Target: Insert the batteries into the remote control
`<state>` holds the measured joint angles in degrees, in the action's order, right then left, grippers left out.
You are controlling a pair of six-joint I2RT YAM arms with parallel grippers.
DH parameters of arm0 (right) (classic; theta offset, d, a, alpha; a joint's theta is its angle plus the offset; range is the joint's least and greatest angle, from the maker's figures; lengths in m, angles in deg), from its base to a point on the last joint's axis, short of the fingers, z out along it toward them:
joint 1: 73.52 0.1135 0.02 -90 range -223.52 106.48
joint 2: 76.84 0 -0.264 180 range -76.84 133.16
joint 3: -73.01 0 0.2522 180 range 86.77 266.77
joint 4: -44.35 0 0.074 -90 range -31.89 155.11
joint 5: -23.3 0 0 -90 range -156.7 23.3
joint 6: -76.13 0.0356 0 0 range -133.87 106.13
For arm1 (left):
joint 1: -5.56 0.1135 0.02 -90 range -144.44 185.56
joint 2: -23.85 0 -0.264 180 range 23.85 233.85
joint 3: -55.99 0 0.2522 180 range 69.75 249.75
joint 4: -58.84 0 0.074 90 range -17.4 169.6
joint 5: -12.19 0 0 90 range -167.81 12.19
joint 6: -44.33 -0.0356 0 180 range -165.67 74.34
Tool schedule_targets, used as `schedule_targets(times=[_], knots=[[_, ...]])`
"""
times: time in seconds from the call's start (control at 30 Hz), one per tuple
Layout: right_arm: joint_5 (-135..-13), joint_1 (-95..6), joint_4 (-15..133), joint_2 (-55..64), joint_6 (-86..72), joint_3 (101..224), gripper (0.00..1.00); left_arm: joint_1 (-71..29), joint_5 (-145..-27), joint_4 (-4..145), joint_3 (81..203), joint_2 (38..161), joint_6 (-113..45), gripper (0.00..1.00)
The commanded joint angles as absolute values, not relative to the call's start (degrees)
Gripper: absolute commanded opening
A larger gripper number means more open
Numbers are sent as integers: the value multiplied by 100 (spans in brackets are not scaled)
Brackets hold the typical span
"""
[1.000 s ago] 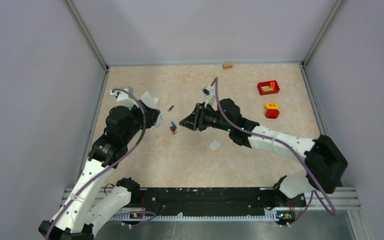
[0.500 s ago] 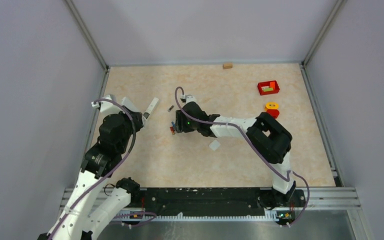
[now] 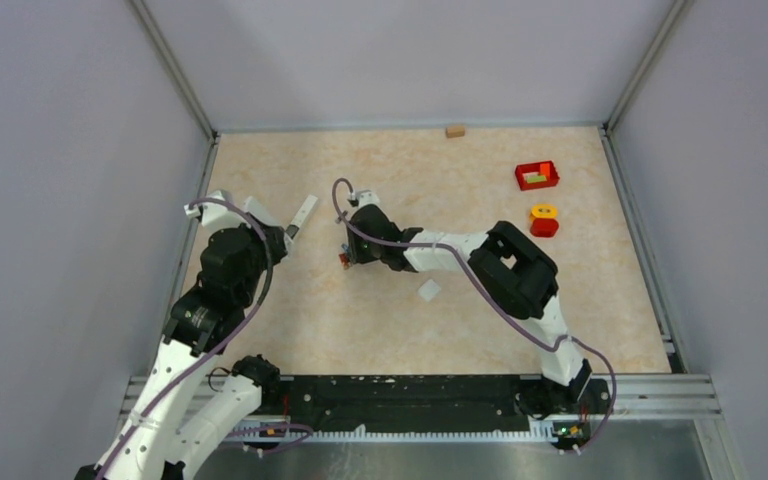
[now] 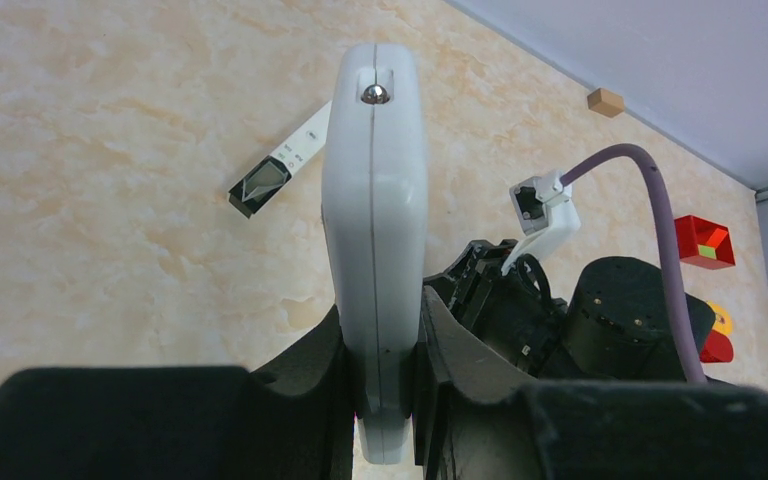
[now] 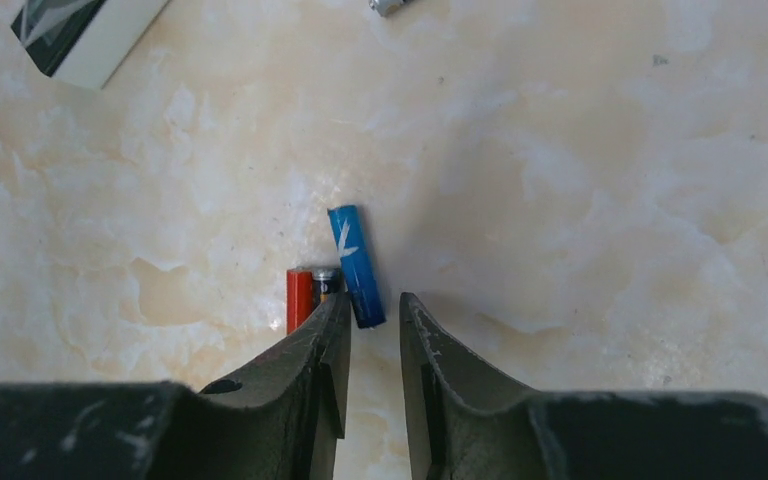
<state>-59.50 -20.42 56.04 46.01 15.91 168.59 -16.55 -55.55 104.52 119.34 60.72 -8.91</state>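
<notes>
The remote control [image 4: 375, 200] is a white handset seen edge-on, standing up between my left gripper's [image 4: 380, 340] jaws, which are shut on its lower part. That gripper [image 3: 276, 238] hovers at the table's left. My right gripper [image 5: 373, 305] is down at the batteries [image 3: 343, 259], its jaws a narrow gap apart. A blue battery [image 5: 356, 262] lies with its near end just inside the fingertips, touched by neither. A red battery [image 5: 299, 295] with a dark one beside it lies partly under the left finger. Another grey battery [image 5: 390, 5] lies farther off.
A white bar with a dark end [image 3: 303, 212] lies just beyond the left gripper. A small white square [image 3: 428, 290] sits near the middle. At the back right are a red box [image 3: 537, 176] and a red and yellow piece [image 3: 544, 220]. A wooden block [image 3: 455, 130] rests by the far wall.
The right arm swung left and came down over the batteries, and its jaws have narrowed. The left arm drew back a little with the remote, then held still.
</notes>
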Motion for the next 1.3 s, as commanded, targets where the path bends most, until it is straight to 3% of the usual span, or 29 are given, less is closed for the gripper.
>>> schedule_targets(times=[0.0, 0.37, 0.53, 0.67, 0.8, 1.27], knots=[[-5810, -1896, 5476, 4793, 1341, 17176, 27, -1633, -5395, 10487, 11985, 5999, -875, 0], [-5128, -1699, 6142, 5340, 861, 17679, 26, -1640, -5346, 10508, 11983, 5977, -840, 0], [-4667, -1628, 6424, 5371, 775, 17821, 7, -1640, -5208, 10551, 11986, 5865, -840, 0], [-4285, -1624, 6675, 5098, 794, 17782, 0, -1640, -5392, 10499, 11986, 5864, -909, 0], [-4441, -1664, 6825, 4438, 841, 17485, 0, -1635, -6012, 10206, 11910, 5854, -1106, 0], [-6205, -2335, 5569, 1002, 1698, 14095, 0, -1641, -9563, 8037, 11197, 5976, -1185, 0]])
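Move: The blue battery lies just ahead of the open right fingers, about 1 cm farther out, 2 cm left and 1 cm down. The red battery is about 1 cm back and 3 cm left of the hand, the silver-ended battery some 9 cm ahead and 3 cm left, both near table level. From the left hand, still holding the remote, the blue battery lies about 9 cm ahead, 10 cm right and 24 cm below. Right fingers pinch the blue battery, carrying it 12 cm right, back and up; left swings the remote right. ##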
